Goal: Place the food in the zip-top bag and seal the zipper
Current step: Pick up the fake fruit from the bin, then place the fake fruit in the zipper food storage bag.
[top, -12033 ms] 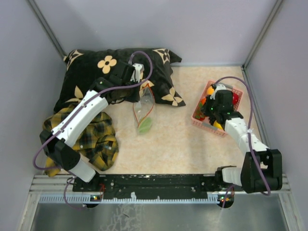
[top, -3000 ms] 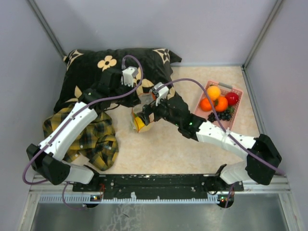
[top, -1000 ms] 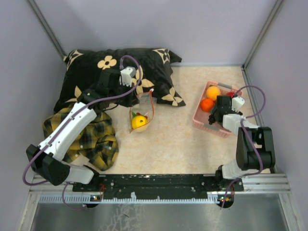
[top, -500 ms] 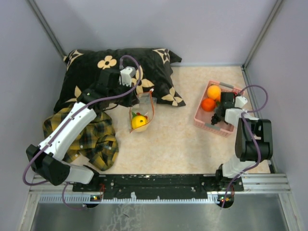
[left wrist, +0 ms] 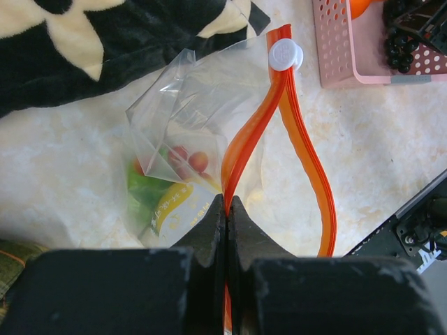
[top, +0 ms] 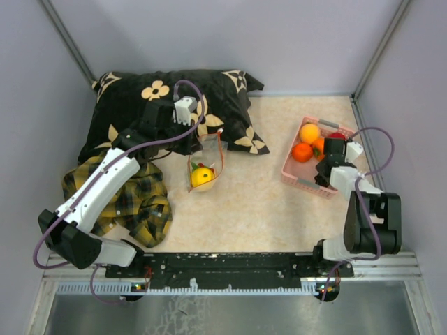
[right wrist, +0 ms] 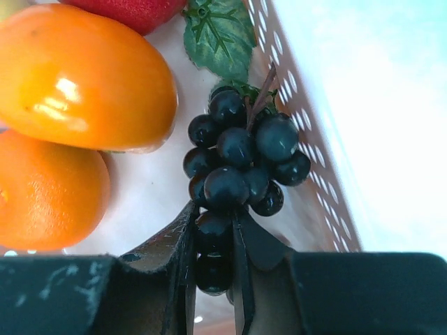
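The zip-top bag hangs open below my left gripper, which is shut on one side of the red-orange zipper. The white slider sits at the far end. Inside the bag lie a yellow lemon and a green piece. My right gripper is down in the pink basket, its jaws shut on the lower berries of the dark grape bunch. Two oranges and a red apple lie beside it.
A black flowered pillow lies behind the bag. The yellow-black plaid cloth is heaped at the left under my left arm. The basket wall runs close along the right of the grapes. Grey walls close the table in.
My right gripper has closed onto the grape bunch and shifted slightly right inside the basket. The left arm and the bag have not moved.
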You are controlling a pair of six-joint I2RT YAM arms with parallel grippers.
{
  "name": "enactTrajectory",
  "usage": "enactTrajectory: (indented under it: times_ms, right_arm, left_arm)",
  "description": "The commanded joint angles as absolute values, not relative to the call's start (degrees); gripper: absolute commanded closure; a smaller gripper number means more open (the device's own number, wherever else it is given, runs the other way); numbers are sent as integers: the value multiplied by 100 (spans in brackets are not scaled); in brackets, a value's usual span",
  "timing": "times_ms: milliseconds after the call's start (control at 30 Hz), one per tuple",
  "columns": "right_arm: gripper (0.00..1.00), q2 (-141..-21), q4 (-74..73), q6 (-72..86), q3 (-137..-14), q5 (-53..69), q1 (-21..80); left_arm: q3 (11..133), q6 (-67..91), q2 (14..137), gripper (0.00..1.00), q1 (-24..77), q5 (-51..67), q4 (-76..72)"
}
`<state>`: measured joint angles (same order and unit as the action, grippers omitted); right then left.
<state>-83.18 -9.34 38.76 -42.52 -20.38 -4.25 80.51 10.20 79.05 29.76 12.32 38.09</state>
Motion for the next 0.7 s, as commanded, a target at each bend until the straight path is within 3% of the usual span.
enactTrajectory:
  times_ms: [0,333,667]
  right_arm:
    - [99,-7697,-896,3673,-4080,-2090,-441]
    - [100,-6720,-1170,3234,-3999,-1930,-441]
    - [100,-5671,-1600,2586,-4411,-952,-431]
  left_arm:
    - [8016,993,7761,100,2937,1343,3652]
    - [8016,1011,7761,100,2938,1370,3653]
    - [8016,1015,7778,100,2934,1393,3648]
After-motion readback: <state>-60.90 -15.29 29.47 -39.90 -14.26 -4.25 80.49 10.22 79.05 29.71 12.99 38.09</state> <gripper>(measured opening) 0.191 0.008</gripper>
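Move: To the left of the right hand, which already pinches the black grapes low in the bin, the open mouth of the zip-top bag lies about 39 cm off, roughly level fore and aft and some 10 cm higher. The orange is about 8 cm ahead and 7 cm left, the persimmon 11 cm ahead and 2 cm left, the red fruit 15 cm ahead and 3 cm right. From the left hand, the mouth is about 5 cm right, level fore and aft, and 4 cm lower. Lifting the grapes up out of the bin, the right hand keeps its pinch on the cluster and rises about 8 cm, drawing back some 2 to 3 cm as it climbs away from the bin floor, the orange and the persimmon. Its fingers tip up and swing counter-clockwise, roughly 10 degrees each way. ##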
